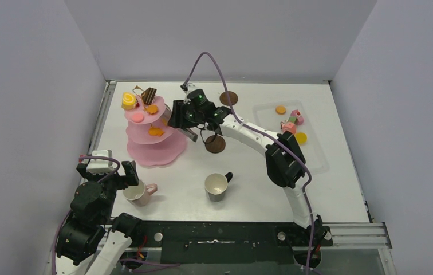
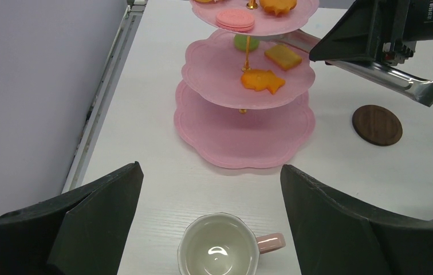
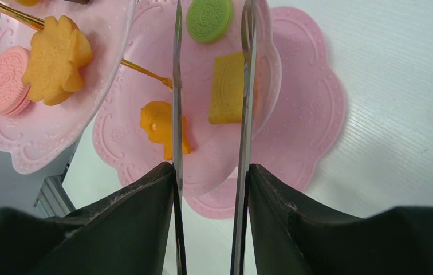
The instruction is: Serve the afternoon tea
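The pink three-tier stand at the back left carries several toy pastries. My right gripper is shut on the long metal tongs, one arm against each finger. The tong arms reach over the middle tier, with a green cookie and a yellow biscuit between them. An orange fish pastry lies just left of them. My left gripper hangs open over the pink mug, apart from it. The black mug stands at centre front. One brown coaster lies beside the stand, the other at the back.
A clear plastic tray at the right holds several more small pastries. Grey walls close in the left, back and right sides. The right arm stretches diagonally across the table from its base at the front right.
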### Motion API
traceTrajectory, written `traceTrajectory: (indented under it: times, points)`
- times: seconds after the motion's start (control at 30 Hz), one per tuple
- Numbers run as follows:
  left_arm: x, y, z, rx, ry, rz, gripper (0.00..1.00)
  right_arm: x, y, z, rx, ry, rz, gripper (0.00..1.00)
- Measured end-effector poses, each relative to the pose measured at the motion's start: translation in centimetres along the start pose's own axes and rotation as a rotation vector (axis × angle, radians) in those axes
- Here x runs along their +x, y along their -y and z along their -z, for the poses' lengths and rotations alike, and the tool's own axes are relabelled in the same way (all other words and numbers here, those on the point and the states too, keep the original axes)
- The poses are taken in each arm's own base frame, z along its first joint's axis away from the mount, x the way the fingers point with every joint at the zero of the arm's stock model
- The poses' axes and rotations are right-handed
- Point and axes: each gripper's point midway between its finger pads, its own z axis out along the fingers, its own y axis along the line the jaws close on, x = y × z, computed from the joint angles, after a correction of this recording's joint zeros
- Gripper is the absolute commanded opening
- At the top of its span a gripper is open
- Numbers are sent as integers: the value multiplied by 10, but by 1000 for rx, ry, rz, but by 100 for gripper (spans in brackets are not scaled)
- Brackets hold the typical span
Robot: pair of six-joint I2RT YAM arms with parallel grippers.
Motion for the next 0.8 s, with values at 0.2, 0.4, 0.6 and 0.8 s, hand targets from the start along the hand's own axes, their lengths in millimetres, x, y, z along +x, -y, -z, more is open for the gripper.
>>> traceTrajectory:
  times: [0.2, 0.4, 0.6, 0.8]
  points:
    - [0, 0, 0, 0, 0, 0, 89, -5, 16, 16, 24, 6, -3, 46]
    - [0, 0, 0, 0, 0, 0, 89, -16, 39, 51, 57, 35, -29, 46]
    - [0, 0, 0, 0, 0, 0, 89, -35, 57, 100, 110, 87, -28, 46]
    - [0, 0, 0, 1, 0, 0, 89, -51, 78, 157, 239, 131, 13, 47]
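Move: I hold the tongs in my right hand. The tray of leftover sweets, where they are headed, lies about 48 cm to this hand's right, nearly level with it forward and some 17 cm lower. The cake stand's post is about 11 cm to the hand's left, and the green macaron 12 cm left and 5 ahead. The near coaster lies 15 cm right, the far coaster 21 right and 19 ahead. From my left hand the tray is roughly 65 cm right and 22 ahead. I draw the tongs out from between the stand's upper tiers, leaving the green macaron behind, and swing my right hand about 16 cm to the right towards the tray, starting slowly and level, then speeding up and climbing some 7 cm. My wrist turns about 15 degrees clockwise on the way, and my fingers keep their hold on the tongs. ##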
